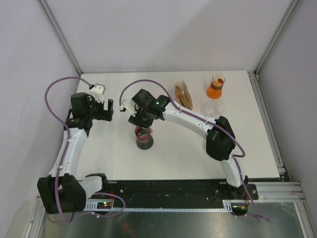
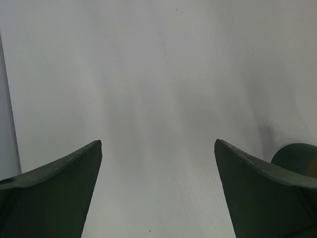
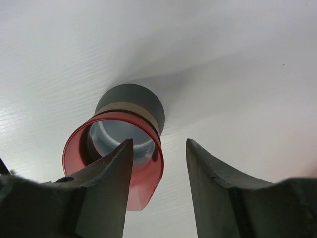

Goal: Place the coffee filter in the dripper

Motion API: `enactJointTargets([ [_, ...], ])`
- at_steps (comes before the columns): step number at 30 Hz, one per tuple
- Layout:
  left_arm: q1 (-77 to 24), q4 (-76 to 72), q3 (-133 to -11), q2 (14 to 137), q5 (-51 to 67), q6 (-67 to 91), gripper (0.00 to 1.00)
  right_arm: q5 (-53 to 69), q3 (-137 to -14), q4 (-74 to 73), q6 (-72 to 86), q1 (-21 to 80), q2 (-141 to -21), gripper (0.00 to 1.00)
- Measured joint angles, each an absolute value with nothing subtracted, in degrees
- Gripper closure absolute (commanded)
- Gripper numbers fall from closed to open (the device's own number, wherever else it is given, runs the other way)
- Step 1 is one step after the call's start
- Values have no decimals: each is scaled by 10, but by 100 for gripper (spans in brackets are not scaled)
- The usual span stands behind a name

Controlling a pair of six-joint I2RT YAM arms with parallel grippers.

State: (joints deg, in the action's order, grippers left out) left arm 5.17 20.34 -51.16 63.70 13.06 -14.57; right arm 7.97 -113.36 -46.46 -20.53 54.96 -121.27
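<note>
The red see-through dripper (image 1: 143,132) (image 3: 144,168) sits on a grey cup (image 1: 145,143) (image 3: 132,100) in the middle of the table. My right gripper (image 1: 142,129) (image 3: 159,142) hangs just over it, open, with nothing between the fingers; its left finger crosses in front of the dripper's rim. The brown paper coffee filter (image 1: 184,95) stands at the back, to the right of that gripper and apart from it. My left gripper (image 1: 109,109) (image 2: 158,144) is wide open over bare table, left of the cup.
A glass flask with orange liquid (image 1: 215,88) stands at the back right, near the filter. In the left wrist view a dark rounded shape (image 2: 296,152) peeks out behind the right finger. The white table (image 1: 168,163) ends at a black rail by the arm bases.
</note>
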Motion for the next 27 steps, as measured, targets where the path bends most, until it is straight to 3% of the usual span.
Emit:
enactJointTargets([
  [7, 52, 205, -512, 637, 130, -149, 0, 49, -1102, -463, -161, 536, -1130, 24],
  [13, 52, 208, -512, 637, 126, -155, 0, -4, -929, -437, -81, 442, -891, 3],
  [19, 52, 215, -522, 638, 134, -155, 0, -23, -726, -410, 35, 238, -697, 1],
  [22, 52, 216, -536, 645, 147, -155, 0, -40, -636, -421, 97, 144, -662, 1],
  [27, 52, 216, -547, 661, 170, -155, 0, -55, -548, -433, 170, 77, -627, 1],
])
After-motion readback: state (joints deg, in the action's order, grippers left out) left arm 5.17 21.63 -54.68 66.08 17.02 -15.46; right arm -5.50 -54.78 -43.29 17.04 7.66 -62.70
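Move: The olive dripper that the right hand heads for stands about 36 cm to its right, 7 cm back and some 8 cm lower. The clear glass piece lies roughly 32 cm right and 11 cm ahead of that hand, the filter packets about 18 cm right and 15 cm ahead. The red-rimmed carafe, just set down, has its middle 4 cm back and 6 cm below the hand. From the left hand the dripper is about 55 cm right and 12 cm back. The carafe's rim, already free between the half-open fingers of the right hand, is left behind: the hand lifts off it and swings fast to the right, about 40 cm, arching some 13 cm up and then down again to nearly its starting height. On the way the fingers open fully and the wrist turns roughly 85 degrees clockwise, ending close above the olive dripper without touching it. ##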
